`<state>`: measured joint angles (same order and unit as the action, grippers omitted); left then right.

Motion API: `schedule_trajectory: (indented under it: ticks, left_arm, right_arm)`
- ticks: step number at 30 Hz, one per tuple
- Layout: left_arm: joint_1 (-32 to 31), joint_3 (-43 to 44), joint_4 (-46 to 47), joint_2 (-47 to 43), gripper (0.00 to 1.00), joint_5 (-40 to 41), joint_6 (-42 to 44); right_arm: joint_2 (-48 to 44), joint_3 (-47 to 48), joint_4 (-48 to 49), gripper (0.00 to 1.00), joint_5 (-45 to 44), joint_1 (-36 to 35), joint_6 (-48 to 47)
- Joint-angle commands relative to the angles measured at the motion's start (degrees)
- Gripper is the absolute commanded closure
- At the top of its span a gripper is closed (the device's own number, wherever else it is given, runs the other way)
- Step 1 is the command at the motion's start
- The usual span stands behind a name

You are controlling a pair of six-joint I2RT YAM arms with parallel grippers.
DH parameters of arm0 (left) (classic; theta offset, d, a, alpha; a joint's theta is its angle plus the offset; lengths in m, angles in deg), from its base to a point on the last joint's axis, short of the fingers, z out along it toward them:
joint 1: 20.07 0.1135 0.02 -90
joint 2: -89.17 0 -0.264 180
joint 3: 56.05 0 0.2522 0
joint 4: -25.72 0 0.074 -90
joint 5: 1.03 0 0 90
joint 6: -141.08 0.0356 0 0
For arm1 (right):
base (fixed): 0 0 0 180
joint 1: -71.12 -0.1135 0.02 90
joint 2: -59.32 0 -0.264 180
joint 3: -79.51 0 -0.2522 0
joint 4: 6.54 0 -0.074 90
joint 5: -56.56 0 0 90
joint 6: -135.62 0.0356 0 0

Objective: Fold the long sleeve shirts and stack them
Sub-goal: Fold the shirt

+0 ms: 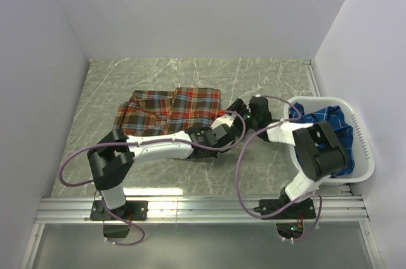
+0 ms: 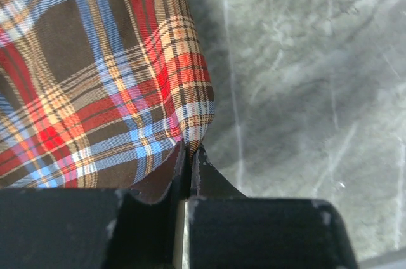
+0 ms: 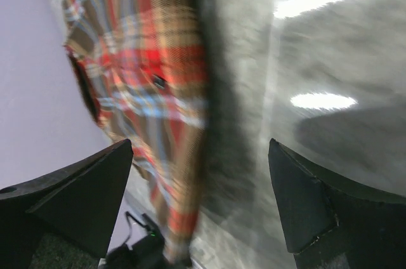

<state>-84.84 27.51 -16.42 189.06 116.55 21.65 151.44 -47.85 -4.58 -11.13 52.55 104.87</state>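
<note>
A red-orange plaid long sleeve shirt (image 1: 171, 109) lies partly folded on the grey marble table. My left gripper (image 1: 222, 124) is at its near right corner. In the left wrist view the jaws are pressed together, and my left gripper (image 2: 189, 150) is shut on the corner of the plaid shirt (image 2: 95, 78). My right gripper (image 1: 239, 108) hovers just right of the shirt's right edge. In the right wrist view my right gripper (image 3: 200, 155) is wide open with nothing between its fingers, above the blurred shirt (image 3: 146, 78). A blue plaid shirt (image 1: 327, 123) lies bunched in the basket.
A white plastic basket (image 1: 363, 148) stands at the right, against the side wall. Bare table (image 1: 190, 72) lies behind the red shirt. White walls close in the left, back and right sides. A metal rail (image 1: 203, 209) runs along the near edge.
</note>
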Motion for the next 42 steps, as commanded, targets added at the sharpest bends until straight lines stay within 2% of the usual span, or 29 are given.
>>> schedule_trajectory:
  ticks: [1,6,12,16,19,21,22,23,24,25,26,27,28,29,31,36,42]
  left_arm:
    - [0.9,2.4,1.1,-1.6,0.97,-5.4,-1.5]
    - [2.9,2.4,2.9,-2.3,0.95,-9.2,-2.3]
    - [4.7,4.6,4.3,-2.3,0.93,-14.2,-3.3]
    - [5.3,5.6,5.4,-2.3,0.91,-17.2,-4.3]
    - [5.5,5.8,6.7,-2.3,0.88,-20.0,-4.8]
    - [5.6,5.6,6.8,-2.0,0.84,-21.3,-4.8]
    - [5.7,5.5,6.8,-2.1,0.76,-21.5,-5.1]
    - [5.9,5.3,6.9,-2.2,0.71,-21.8,-5.1]
    - [6.1,4.8,7.1,-3.1,0.66,-22.6,-5.1]
    - [6.4,4.5,7.4,-3.7,0.54,-23.1,-5.0]
    - [7.1,4.1,8.1,-4.4,0.48,-23.6,-5.1]
    - [7.6,3.3,8.3,-5.9,0.41,-24.2,-5.3]
    - [8.2,2.8,8.5,-6.7,0.27,-25.5,-5.7]
    - [9.5,2.4,9.0,-7.5,0.23,-26.3,-5.9]
    - [11.1,1.0,9.0,-10.3,0.15,-27.9,-6.6]
    - [19.7,-3.1,7.5,-18.7,0.14,-31.0,-8.3]
    - [32.5,-10.1,4.7,-26.6,0.17,-25.4,-7.3]
  right_arm:
    - [4.2,3.4,10.9,0.07,2.0,-1.8,5.3]
    - [10.9,7.9,11.2,0.12,2.7,-4.1,6.1]
    - [14.3,9.7,11.5,0.16,2.1,-6.0,5.4]
    - [15.7,10.2,11.5,0.24,1.4,-6.0,4.2]
    - [16.6,11.0,10.9,0.35,1.2,-6.0,3.0]
    - [16.8,11.9,9.9,0.46,1.0,-6.0,2.1]
    - [16.8,12.2,9.2,0.51,0.8,-5.9,0.9]
    - [16.5,12.9,8.6,0.62,0.7,-5.7,0.2]
    - [16.3,13.2,7.1,0.68,0.6,-5.6,-1.6]
    - [16.3,14.0,6.1,0.74,0.6,-5.1,-2.6]
    - [16.0,14.6,4.9,0.85,0.7,-4.9,-3.7]
    - [16.0,15.2,2.4,0.88,0.9,-4.6,-4.9]
    - [16.0,16.8,0.7,0.92,1.3,-3.8,-7.7]
    - [16.3,18.0,-1.1,0.96,2.0,-3.4,-9.3]
    - [16.9,20.5,-7.8,0.99,2.9,-2.9,-14.6]
    - [15.7,28.3,-22.7,1.0,1.0,-0.7,-29.7]
    - [16.8,43.3,-42.5,1.0,-8.1,-0.6,-45.1]
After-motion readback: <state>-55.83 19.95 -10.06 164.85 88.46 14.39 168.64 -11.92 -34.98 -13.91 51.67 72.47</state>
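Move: The right hand, open, has the middle of the shirt's right edge about 6 cm to its left, 3 cm ahead and 3 cm below. The edge's far corner lies about 14 cm ahead, 5 cm left and 5 cm below; the near corner, pinched in the left fingers, about 9 cm back and 6 cm left, roughly level. For the left hand, that edge middle is about 12 cm straight ahead and 5 cm lower. Leftward, about 6 cm and slightly down, the right hand reaches onto the shirt's right edge and closes around it, then draws it forward and back to the right, lifting a little and turning some 20 degrees counter-clockwise. The left hand tugs its corner rightward, opens to let go, then swings up, left and forward over the shirt. ##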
